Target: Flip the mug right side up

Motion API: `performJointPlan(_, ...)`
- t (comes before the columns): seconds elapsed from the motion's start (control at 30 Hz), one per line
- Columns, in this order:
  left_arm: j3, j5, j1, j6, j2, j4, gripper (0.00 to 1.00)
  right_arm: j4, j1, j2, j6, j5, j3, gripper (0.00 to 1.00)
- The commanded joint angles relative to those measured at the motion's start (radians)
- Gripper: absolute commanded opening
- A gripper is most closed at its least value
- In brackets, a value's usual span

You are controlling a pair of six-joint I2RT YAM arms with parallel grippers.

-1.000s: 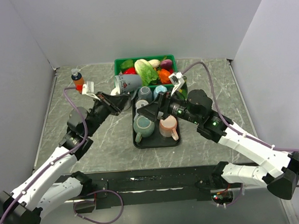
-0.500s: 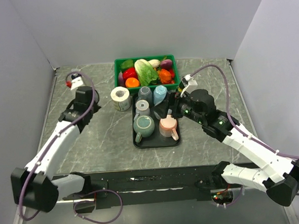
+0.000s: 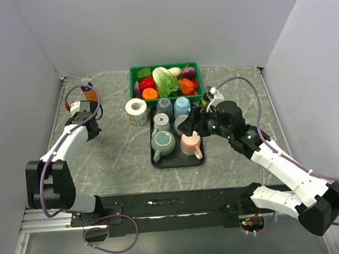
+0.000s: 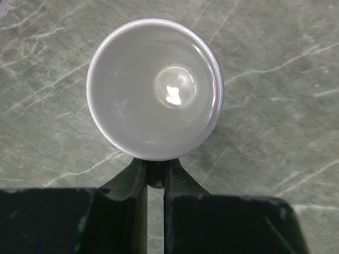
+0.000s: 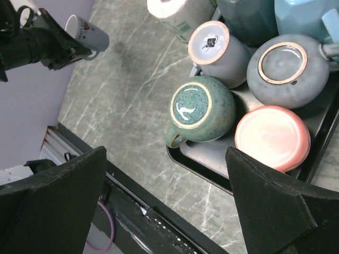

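A white mug (image 4: 154, 87) fills the left wrist view, its mouth facing the camera and its inside empty. My left gripper (image 4: 155, 177) is shut on the mug's handle. In the right wrist view the same mug (image 5: 87, 33) shows red marks on its side, over the grey table at the far left. In the top view the left gripper (image 3: 80, 118) covers it. I cannot tell whether the mug touches the table. My right gripper (image 5: 167, 206) hangs open and empty over the black tray (image 3: 154, 162).
The tray holds several upside-down mugs, among them a green mug (image 5: 201, 108) and a pink mug (image 5: 273, 136). A paper roll (image 3: 137, 110) stands left of it, a green basket (image 3: 133, 71) of vegetables behind. An orange bottle (image 3: 88, 90) stands just behind the left gripper.
My left arm has swung from beside the tray out to the far left of the table, taking the white mug with it. The right gripper stays open over the tray.
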Motion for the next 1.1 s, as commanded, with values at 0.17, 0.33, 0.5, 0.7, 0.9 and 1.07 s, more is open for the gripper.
performJointPlan(0.17,0.038,-0.049,0.013,0.023,0.126,0.027,0.01,0.005,-0.025,0.043,-0.028,-0.068,0.011,0.99)
performJointPlan(0.33,0.046,-0.072,0.013,0.010,0.165,0.000,0.01,-0.008,-0.031,0.056,-0.032,-0.059,0.010,1.00)
performJointPlan(0.5,0.052,-0.077,0.013,0.006,0.163,-0.020,0.36,-0.029,-0.034,0.072,-0.037,-0.044,0.022,1.00)
performJointPlan(0.7,0.052,-0.052,0.013,0.003,0.085,-0.050,0.76,-0.038,-0.032,0.080,-0.035,-0.042,0.021,1.00)
performJointPlan(0.9,0.040,0.003,-0.021,0.026,-0.089,-0.103,1.00,-0.064,-0.034,0.092,-0.042,-0.030,0.030,1.00)
performJointPlan(1.07,0.026,0.092,-0.033,0.065,-0.224,-0.126,0.96,-0.075,-0.025,0.115,-0.032,-0.016,0.027,1.00)
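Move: The left hand already holds the mug upright by its handle; the bare counter spot for the mug lies about 4 cm ahead, 3 cm left and 9 cm below. The paper roll is some 10 cm ahead and 17 cm right, the orange bottle about 14 cm straight ahead. The right hand is open roughly 18 cm above the tray mugs: pink about 2 cm back and 1 cm right, gray round 6 cm ahead, green 2 cm back and 9 cm left. Straight down about 4 cm goes the left hand, fingertips tipping slightly back, to set the mug on the counter; it pauses there, opens almost fully to let go of the handle, then rises about 7 cm, easing back a little. Meanwhile the open right hand sinks slowly towards the pink mug by some 4 cm, tipping slightly down, without touching it. ##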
